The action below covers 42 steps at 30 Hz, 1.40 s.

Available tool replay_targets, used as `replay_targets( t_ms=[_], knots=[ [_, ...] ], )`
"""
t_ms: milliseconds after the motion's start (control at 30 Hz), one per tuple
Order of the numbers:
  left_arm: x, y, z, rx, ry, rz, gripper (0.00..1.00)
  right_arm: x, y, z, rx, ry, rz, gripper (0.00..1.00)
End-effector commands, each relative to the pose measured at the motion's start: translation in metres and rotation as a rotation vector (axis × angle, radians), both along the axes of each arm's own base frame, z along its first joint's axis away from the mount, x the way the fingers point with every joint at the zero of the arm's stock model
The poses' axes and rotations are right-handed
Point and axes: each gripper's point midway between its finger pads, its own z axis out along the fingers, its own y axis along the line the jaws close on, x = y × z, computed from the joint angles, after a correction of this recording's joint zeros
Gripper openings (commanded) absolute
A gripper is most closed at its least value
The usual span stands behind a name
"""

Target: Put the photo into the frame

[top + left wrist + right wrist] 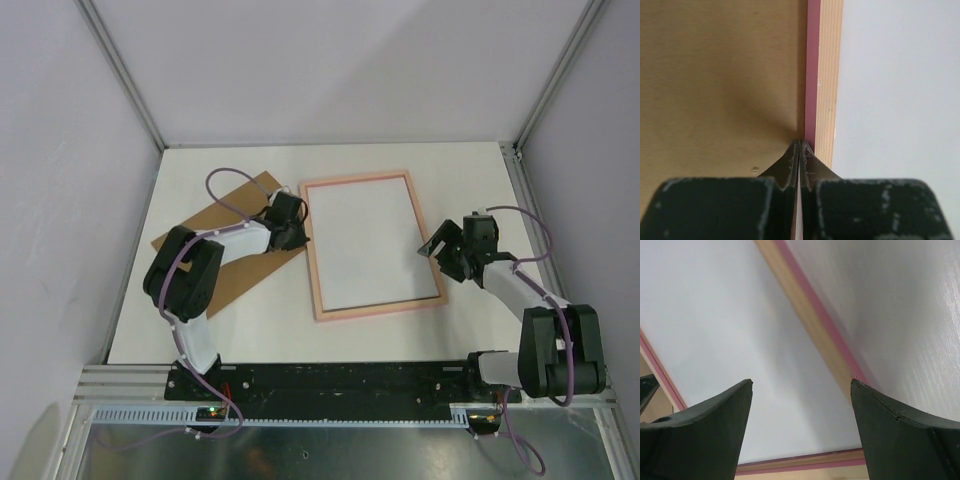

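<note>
The frame (pixel 355 180), with pale wood rails and pink edges, lies flat in the middle of the table. A plain white sheet (pixel 365 240) fills its opening. The photo's sunflower face is out of view, and I cannot tell if this sheet is its back. My left gripper (pixel 300 238) is shut, fingertips pressed together (pixel 800 142) at the outer edge of the frame's left rail (pixel 825 75), and I see nothing held. My right gripper (pixel 437 258) stands open (pixel 801 382) low over the frame's right rail (pixel 810 325), nothing between its fingers.
A brown backing board (pixel 235 210) lies tilted on the table left of the frame, under the left arm; it fills the left half of the left wrist view (pixel 715 75). Grey walls with metal posts (pixel 125 75) enclose the table.
</note>
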Motion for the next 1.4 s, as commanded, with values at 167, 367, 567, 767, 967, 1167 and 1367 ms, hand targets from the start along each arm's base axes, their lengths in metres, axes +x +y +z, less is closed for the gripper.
replay_targets(
  t_ms=[167,367,567,767,967,1167,1367],
  knots=[
    [0.013,-0.070,0.017,-0.047,-0.044,-0.139,0.02,-0.001,-0.016,0.022,-0.073,-0.047,-0.033,0.84],
    [0.018,-0.106,0.014,-0.064,-0.038,-0.194,0.02,-0.014,-0.030,0.019,-0.103,-0.037,-0.068,0.84],
    [0.023,-0.119,0.012,-0.067,-0.036,-0.213,0.02,-0.020,-0.031,0.027,-0.103,-0.057,-0.061,0.85],
    [0.041,-0.103,0.061,-0.054,-0.136,-0.198,0.09,-0.018,-0.001,0.041,-0.072,-0.107,0.017,0.85],
    [0.088,0.001,0.116,-0.033,-0.235,-0.018,0.22,-0.017,0.079,0.056,-0.056,-0.161,0.165,0.86],
    [0.136,0.124,0.128,0.014,-0.271,0.170,0.33,-0.019,0.192,0.066,0.001,-0.202,0.385,0.86],
    [0.169,0.217,0.120,0.039,-0.274,0.288,0.43,-0.016,0.271,0.053,0.054,-0.193,0.521,0.86]
  ],
)
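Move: The frame, with the photo's white back showing inside it, is centred about 18 cm to the left hand's right and level fore and aft. Its left rail is already against the shut fingertips and lies over a corner of the brown board, whose middle is some 19 cm to that hand's left. From the right hand, the frame's middle lies about 17 cm left, 7 cm ahead and 5 cm lower; the board's middle is roughly 53 cm left and 7 cm ahead. The frame's left rail keeps being pushed to the right by the left hand's shut fingers for about 11 cm; then that hand lifts off, half opening and swinging left, forward and up over the board's far end. The open right hand first rises slightly and eases back, then sweeps left over the frame to its left rail by the board, turning some 30 degrees counter-clockwise. ##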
